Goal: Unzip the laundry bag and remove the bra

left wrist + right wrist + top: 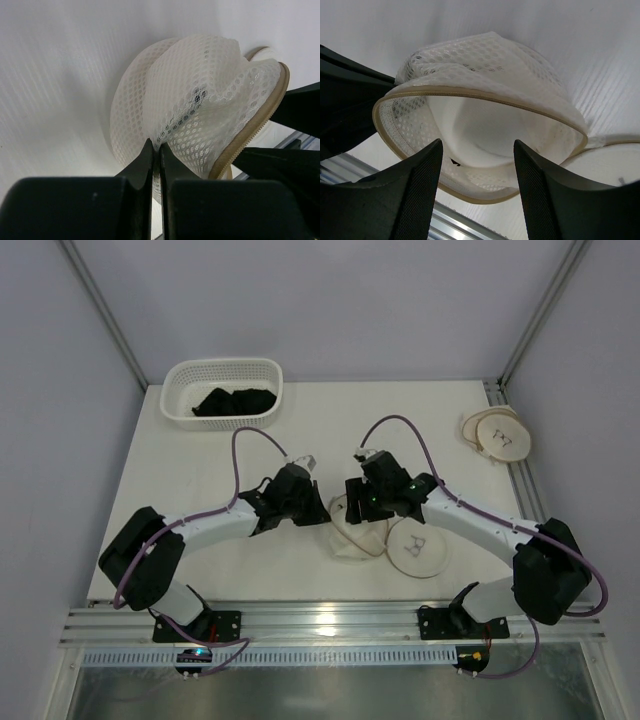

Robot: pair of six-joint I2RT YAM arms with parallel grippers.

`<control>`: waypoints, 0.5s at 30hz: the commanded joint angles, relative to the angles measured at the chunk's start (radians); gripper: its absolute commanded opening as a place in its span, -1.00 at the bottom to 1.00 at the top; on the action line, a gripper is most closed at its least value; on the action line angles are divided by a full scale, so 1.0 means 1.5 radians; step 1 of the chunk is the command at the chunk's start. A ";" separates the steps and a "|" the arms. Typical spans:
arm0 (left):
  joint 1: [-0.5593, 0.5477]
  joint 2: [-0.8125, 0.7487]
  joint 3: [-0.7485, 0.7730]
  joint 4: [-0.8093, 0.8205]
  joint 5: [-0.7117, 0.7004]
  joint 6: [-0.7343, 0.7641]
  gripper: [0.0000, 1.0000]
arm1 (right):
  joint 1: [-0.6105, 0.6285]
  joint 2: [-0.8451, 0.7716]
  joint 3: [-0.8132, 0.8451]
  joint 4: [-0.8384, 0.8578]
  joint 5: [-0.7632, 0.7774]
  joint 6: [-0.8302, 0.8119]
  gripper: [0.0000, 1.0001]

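The laundry bag (350, 538) lies between my two grippers in the middle of the table. Its cream mesh (200, 100) is lifted and its brown-trimmed zip rim (470, 92) gapes open. My left gripper (156, 150) is shut on a fold of the mesh and holds it up; in the top view this gripper (318, 502) is at the bag's left edge. My right gripper (477, 142) is open at the bag's mouth, both fingertips over the opening. Inside the bag lies a smooth white cup, the bra (485, 125), with a small dark bit by its edge.
A white lattice basket (222, 392) holding black cloths (235, 401) stands at the back left. A second round pouch (418, 550) lies just right of the bag. A third (497, 435) lies at the back right edge. Aluminium rails (330, 625) run along the near edge.
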 commanded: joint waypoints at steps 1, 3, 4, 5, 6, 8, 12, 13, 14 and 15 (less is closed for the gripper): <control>0.002 -0.009 -0.002 0.036 0.011 -0.009 -1.00 | 0.017 0.020 -0.013 0.042 0.003 0.017 0.25; 0.002 -0.010 -0.002 0.036 0.013 -0.011 -1.00 | 0.025 0.032 -0.018 0.041 0.016 0.021 0.26; 0.002 -0.011 -0.003 0.035 0.012 -0.012 -1.00 | 0.026 0.046 -0.023 0.040 0.022 0.024 0.28; 0.002 -0.011 -0.003 0.035 0.011 -0.012 -1.00 | 0.030 0.052 -0.024 0.039 0.042 0.028 0.28; 0.002 -0.014 -0.003 0.035 0.010 -0.012 -1.00 | 0.032 0.059 -0.025 0.033 0.060 0.032 0.29; 0.002 -0.017 -0.006 0.035 0.008 -0.011 -1.00 | 0.043 0.076 -0.028 0.022 0.094 0.048 0.35; 0.002 -0.020 -0.007 0.036 0.010 -0.014 -1.00 | 0.061 0.102 -0.034 0.029 0.113 0.056 0.39; 0.002 -0.020 -0.008 0.036 0.012 -0.015 -1.00 | 0.063 0.108 -0.036 0.032 0.112 0.055 0.38; 0.002 -0.020 -0.009 0.036 0.012 -0.017 -1.00 | 0.064 0.118 -0.037 0.037 0.109 0.056 0.34; 0.002 -0.019 -0.009 0.036 0.015 -0.018 -1.00 | 0.065 0.123 -0.040 0.045 0.104 0.056 0.23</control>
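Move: The white bra lies in the open laundry bag some 6 cm below the right hand and about 2 cm nearer the base, neither left nor right of it. The mesh wall in the left hand's grip is about 7 cm to the right hand's left, level front to back and 2 cm lower; the bag's folded-out round lid lies 14 cm to its right, 6 cm back and 9 cm down. From the left hand, the bra is about 8 cm right, 2 cm back and 4 cm down. The right hand sinks about 5.5 cm through the zip-edged mouth towards the bra, easing back a centimetre at first and tipping its wrist by some 10 degrees, its fingers staying well apart so that their tips go past the zipper rim and end on either side of the white cloth. Meanwhile the left hand stays in place and keeps its shut pinch on the mesh wall, holding the mouth open. ##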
